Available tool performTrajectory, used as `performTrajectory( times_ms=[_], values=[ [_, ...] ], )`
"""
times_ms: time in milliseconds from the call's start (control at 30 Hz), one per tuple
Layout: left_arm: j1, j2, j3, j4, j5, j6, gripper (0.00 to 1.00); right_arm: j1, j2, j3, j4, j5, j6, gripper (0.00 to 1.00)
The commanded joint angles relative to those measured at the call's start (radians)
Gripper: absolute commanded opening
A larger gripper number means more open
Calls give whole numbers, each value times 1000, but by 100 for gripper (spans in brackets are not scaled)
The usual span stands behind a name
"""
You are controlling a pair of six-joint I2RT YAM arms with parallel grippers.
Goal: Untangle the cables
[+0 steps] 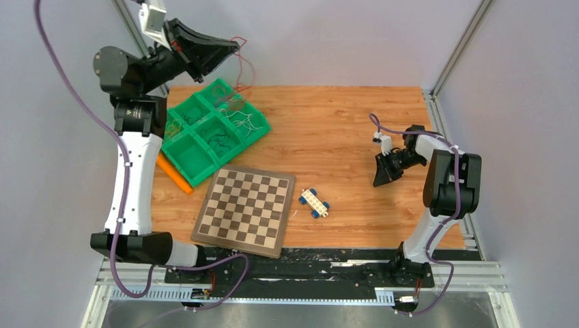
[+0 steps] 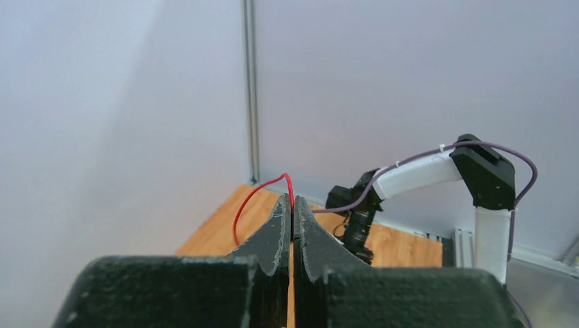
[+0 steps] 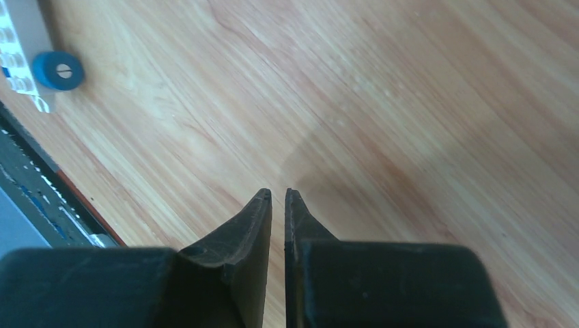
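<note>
A thin red cable (image 1: pixel 244 65) hangs from my left gripper (image 1: pixel 235 46), which is raised high over the back left of the table. In the left wrist view the jaws are pressed together on that red cable (image 2: pixel 256 191), and it loops out of the tips of my left gripper (image 2: pixel 292 201). More cables (image 1: pixel 239 117), white, dark and yellowish, lie in the compartments of a green tray (image 1: pixel 198 179) below. My right gripper (image 1: pixel 379 181) hovers low over bare wood at the right. Its tips (image 3: pixel 278 195) stand a narrow gap apart with nothing between them.
A chessboard (image 1: pixel 244 210) lies at the front left, with a white toy car with blue wheels (image 1: pixel 315 203) to its right. The same toy car (image 3: pixel 20 55) shows at the upper left of the right wrist view. An orange strip (image 1: pixel 174 176) lies beside the tray.
</note>
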Motion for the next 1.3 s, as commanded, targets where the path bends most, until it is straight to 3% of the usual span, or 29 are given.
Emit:
performTrajectory(
  times_ms=[0,133,300,500,700,900,1067,1267],
  values=[
    [51,6,72,29,18,-44,0,-13,-10,6,27,35,-48,12],
    [120,-39,32,-48,8,0,0,-13,-26,23,24,18,-30,13],
    [306,-135,-97,-192,27,107,0,-14,-51,40,10,1,-23,18],
    [463,-245,-281,-378,96,261,0,-14,-85,45,-12,-23,-29,43],
    [515,-286,-399,-648,112,532,0,-13,-84,58,-23,-41,-17,56],
    [567,-222,-428,-821,-51,735,0,-13,-100,72,-31,-65,0,66],
    [584,-184,-477,-873,-110,878,0,-14,-115,72,-32,-66,4,68],
    [587,-133,-552,-784,-191,931,0,-13,-127,59,-36,-61,7,68]
  ],
)
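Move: The left hand, gripping the red cable high up, has the tray's empty compartment about 55 cm below, 24 cm to its left and 7 cm ahead. The dark blue cable's compartment lies some 7 cm farther out and 8 cm right of it; the checkerboard's middle is about 16 cm nearer and 19 cm right of it, the orange tube 4 cm nearer and 7 cm left of it. From the right hand that compartment is roughly 66 cm left and 8 cm ahead, near its height. The left fingers stay shut on the red cable and carry it down and left towards the empty compartment, going mostly left at first, then dropping steeply: nearly 30 cm down and over 20 cm left in all. The wrist tips the fingers downward and swings counter-clockwise, some 35 degrees each. The empty right hand opens wide while rising about 3 cm over bare table. ##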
